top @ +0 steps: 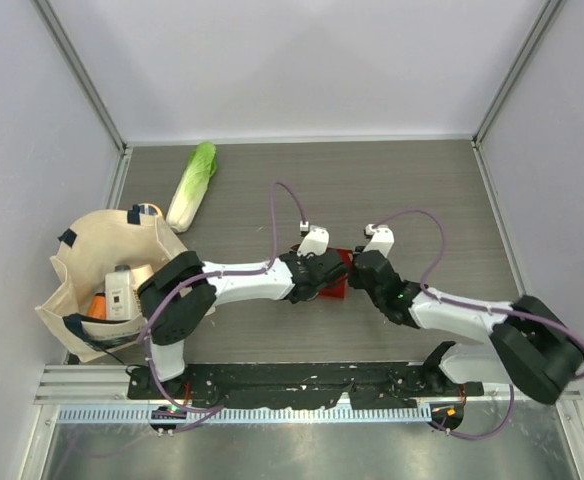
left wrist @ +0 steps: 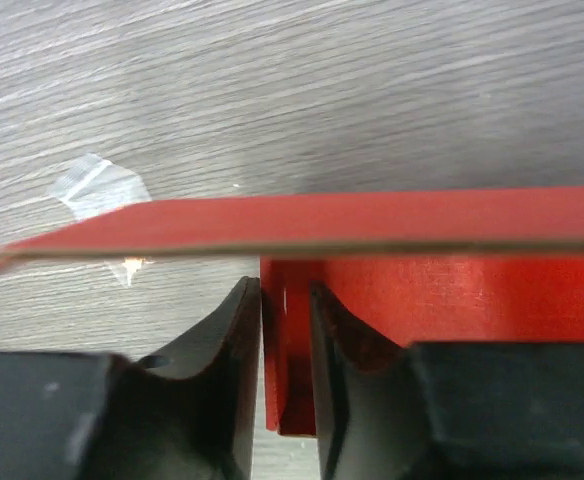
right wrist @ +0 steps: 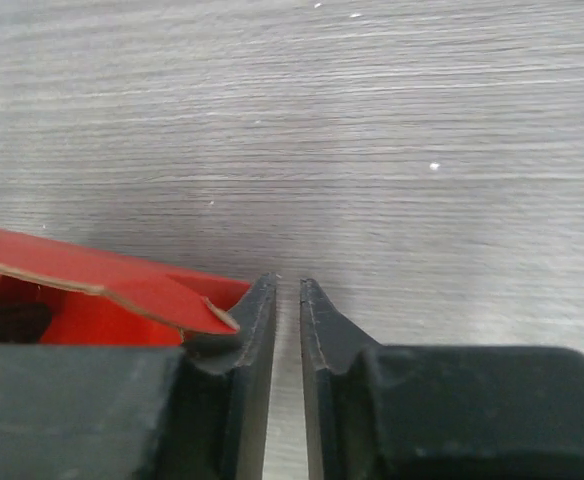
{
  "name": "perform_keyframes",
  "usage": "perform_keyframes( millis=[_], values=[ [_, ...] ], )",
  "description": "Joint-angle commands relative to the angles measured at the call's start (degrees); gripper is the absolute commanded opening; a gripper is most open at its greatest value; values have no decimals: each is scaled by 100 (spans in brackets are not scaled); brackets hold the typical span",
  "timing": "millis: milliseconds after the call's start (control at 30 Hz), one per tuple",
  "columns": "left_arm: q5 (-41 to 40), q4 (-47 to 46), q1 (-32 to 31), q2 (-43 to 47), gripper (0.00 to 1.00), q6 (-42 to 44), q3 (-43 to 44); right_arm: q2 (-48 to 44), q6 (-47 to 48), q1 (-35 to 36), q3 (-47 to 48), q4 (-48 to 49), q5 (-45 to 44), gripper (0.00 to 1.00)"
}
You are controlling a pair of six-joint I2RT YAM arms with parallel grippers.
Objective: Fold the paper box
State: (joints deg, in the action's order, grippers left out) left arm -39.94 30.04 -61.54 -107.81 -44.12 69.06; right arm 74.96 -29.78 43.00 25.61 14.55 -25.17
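Observation:
The paper box (top: 340, 262) is bright red card and lies on the wooden table mid-front, mostly hidden under both grippers. My left gripper (top: 322, 277) comes in from the left. In the left wrist view its jaws (left wrist: 286, 292) stand a little apart around an upright wall of the box (left wrist: 442, 300), and a long red flap (left wrist: 352, 220) crosses above them. My right gripper (top: 360, 268) meets the box from the right. Its fingertips (right wrist: 288, 285) show a narrow gap with only bare table between them, and the box's flap (right wrist: 92, 275) rests against its left finger.
A beige tote bag (top: 97, 250) holding a white and an orange item sits at the left edge. A napa cabbage (top: 192, 185) lies behind it. A scrap of clear tape (left wrist: 97, 187) sticks to the table near the box. The arms' mounting rail (top: 302, 385) runs along the front.

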Motion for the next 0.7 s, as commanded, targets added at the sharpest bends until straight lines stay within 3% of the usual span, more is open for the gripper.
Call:
perform_keyframes(
  millis=[0,167,267,433,467,533,600,667],
  values=[
    [478,-675,-16,629,33,158,-112,-1209,-300,-38,-310,-495,-488,25],
    [917,-1105,10,1305,63,245,-585,-2098,-520,-187,-363,-1418,-551,28],
    [1076,-1352,28,1665,71,307,-831,-2406,-494,-231,-355,-1919,-533,34],
    [1330,-1553,107,2491,73,684,-1323,-2731,-336,-231,-267,-2236,-182,48],
    [1418,-1641,124,2684,74,764,-1586,-2767,-214,-240,-249,-2246,106,56],
    [1892,-1905,256,3256,75,1044,-1842,-2733,85,-249,-293,-2036,764,63],
    [2104,-2002,466,3729,75,1081,-2141,-2549,331,-240,-267,-1789,1580,65],
    [2472,-2098,642,4038,75,1063,-2465,-2216,228,-240,-171,-1736,1682,66]
  ],
)
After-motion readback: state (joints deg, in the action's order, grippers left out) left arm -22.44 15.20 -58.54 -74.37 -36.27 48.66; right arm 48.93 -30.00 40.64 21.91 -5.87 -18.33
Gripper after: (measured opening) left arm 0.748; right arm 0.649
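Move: The open paper box is right under my hands. Its middle is about 5 cm to the right of my left hand, level with it and 2 cm lower, and from my right hand some 6 cm left, 2 cm back and 3 cm down. Its raised lid stands about 3 cm ahead and 5 cm to the right of my left hand, a little above it. The small plastic bag lies about 8 cm left of that hand and 3 cm ahead, on the table. I back both hands off the box, spreading the fingers wide. My left lifts clear of the left wall, rising about 9 cm and drawing back, edging right then left again, and rolls some 25 degrees, left side down, with a slight clockwise turn. My right rises and draws back while swinging about 5 cm right, away from the box's right end, then sinks a little and eases back left. ##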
